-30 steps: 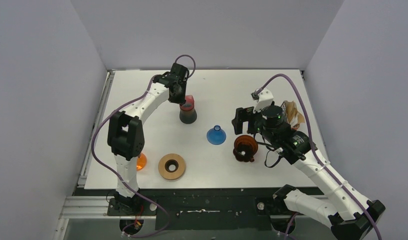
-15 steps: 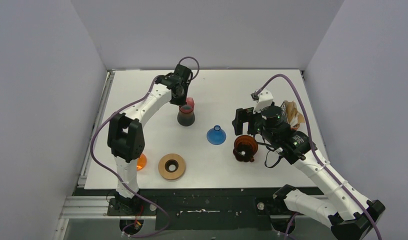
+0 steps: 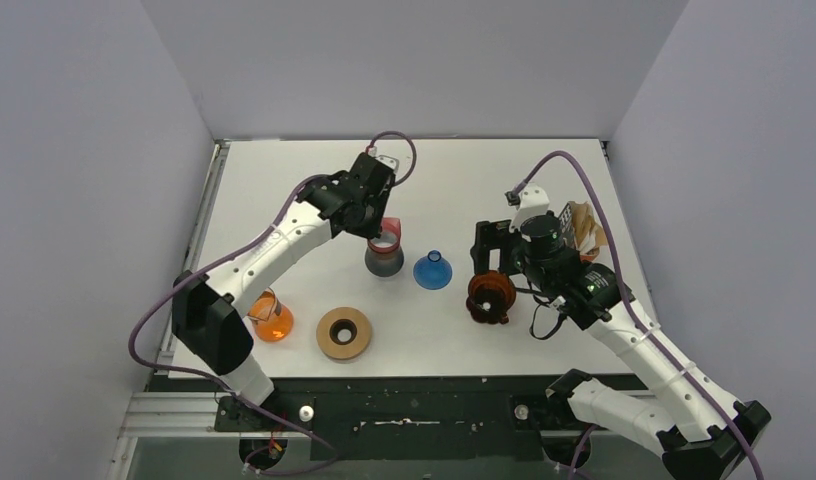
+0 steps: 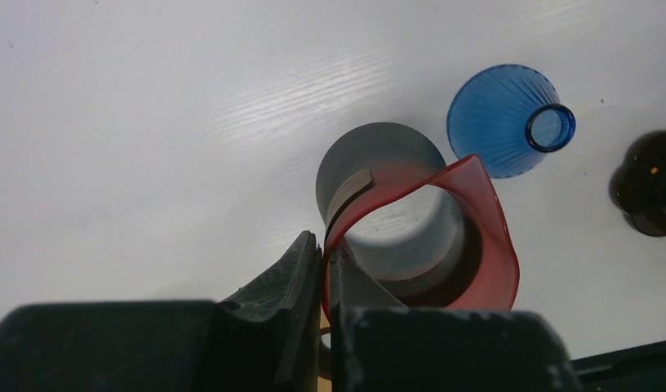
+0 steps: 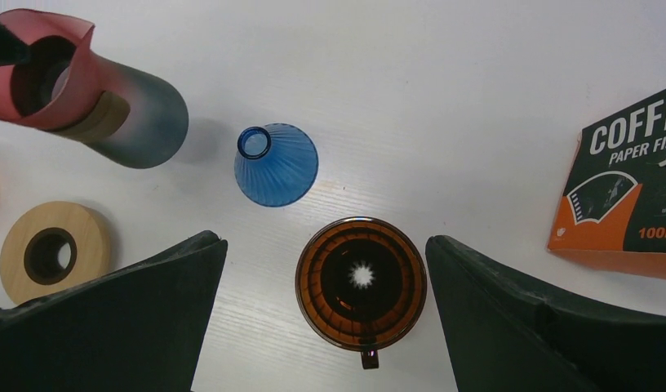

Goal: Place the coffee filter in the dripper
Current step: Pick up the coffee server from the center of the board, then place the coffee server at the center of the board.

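The coffee filter pack [image 3: 582, 228], an orange and dark green box [image 5: 632, 196], lies at the table's right side. An amber glass dripper [image 3: 491, 296] stands upright, straight below my right gripper [image 5: 326, 241], which is open, a finger on each side well clear of the rim [image 5: 361, 282]. My left gripper [image 4: 323, 245] is shut on the red rim of a grey and red carafe [image 4: 379, 155], with one finger inside the mouth and one outside. The carafe [image 3: 384, 258] hangs tilted just left of an inverted blue dripper [image 3: 432, 270].
A wooden ring [image 3: 344, 332] lies near the front edge. An orange glass flask [image 3: 271, 320] sits at the front left by the left arm's base. The blue dripper [image 5: 277, 163] lies between the carafe [image 5: 142, 114] and the amber one. White walls enclose three sides.
My left arm has carried the carafe right and nearer, up beside the blue dripper, and its elbow has swung down. The right arm has barely moved.
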`<state>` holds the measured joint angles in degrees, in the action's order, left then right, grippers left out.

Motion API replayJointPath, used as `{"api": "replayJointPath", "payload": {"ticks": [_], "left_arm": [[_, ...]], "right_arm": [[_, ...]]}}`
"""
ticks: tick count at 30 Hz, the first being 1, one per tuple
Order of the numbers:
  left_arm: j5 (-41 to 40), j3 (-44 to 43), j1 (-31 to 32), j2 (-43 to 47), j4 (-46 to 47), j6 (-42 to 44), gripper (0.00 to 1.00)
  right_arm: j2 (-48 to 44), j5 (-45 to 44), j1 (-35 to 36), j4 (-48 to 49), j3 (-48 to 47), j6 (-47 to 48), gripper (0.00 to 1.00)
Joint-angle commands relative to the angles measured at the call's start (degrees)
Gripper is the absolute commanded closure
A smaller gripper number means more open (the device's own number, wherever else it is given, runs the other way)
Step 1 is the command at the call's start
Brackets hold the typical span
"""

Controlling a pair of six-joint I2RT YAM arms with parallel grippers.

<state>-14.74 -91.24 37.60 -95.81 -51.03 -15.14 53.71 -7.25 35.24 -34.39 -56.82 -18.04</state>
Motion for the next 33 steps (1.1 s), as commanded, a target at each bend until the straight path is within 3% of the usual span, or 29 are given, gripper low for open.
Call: {"api": "replayJointPath", "payload": {"ticks": [1,10,18,33], "left_arm": [[0.7,2.5,3.1,6.6,-0.1,-2.5,1.00],[1.8,9.6,11.3,12.5,1.7,-6.6,1.00],[1.2,14.2,16.3,12.1,7.0,-8.2,1.00],[-0.1,16.7,18.8,6.6,12.3,-7.9,1.00]], "right_arm": [[-2.2,-3.2,-0.4,-1.6,0.7,-2.1,0.00],[-3.3,-6.9,-0.4,-5.7,2.6,-7.2,0.00],[-4.4,-10.0,-0.4,-7.6,5.7,-12.1,0.00],[-3.8,-14.5,-0.6,-10.1,8.2,-18.4,0.00]]}}
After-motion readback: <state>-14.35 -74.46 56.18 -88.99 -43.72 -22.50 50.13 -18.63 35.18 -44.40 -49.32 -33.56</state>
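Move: My left hand already pinches the coffee server's rim; the bare patch it heads for is some 12 cm back, 10 cm right and 18 cm below. The blue cone stands about 13 cm right and 1 cm back, the wooden ring 9 cm left and 15 cm back. The dripper lies roughly 4 cm back, 3 cm right and 18 cm below my right hand; from there the blue cone is 12 cm left, 4 cm ahead, the filter box 25 cm right, 11 cm ahead. Keeping my pinch on the server's rim, I carry it about 11 cm back and 7 cm right with my left hand, past the blue cone's left side, level at first, then sinking some 5 cm and turning slightly clockwise. Meanwhile my open right hand drops about 6 cm towards the dripper, drifting 5 cm right and a little back, turning clockwise and tipping its fingers further down. ##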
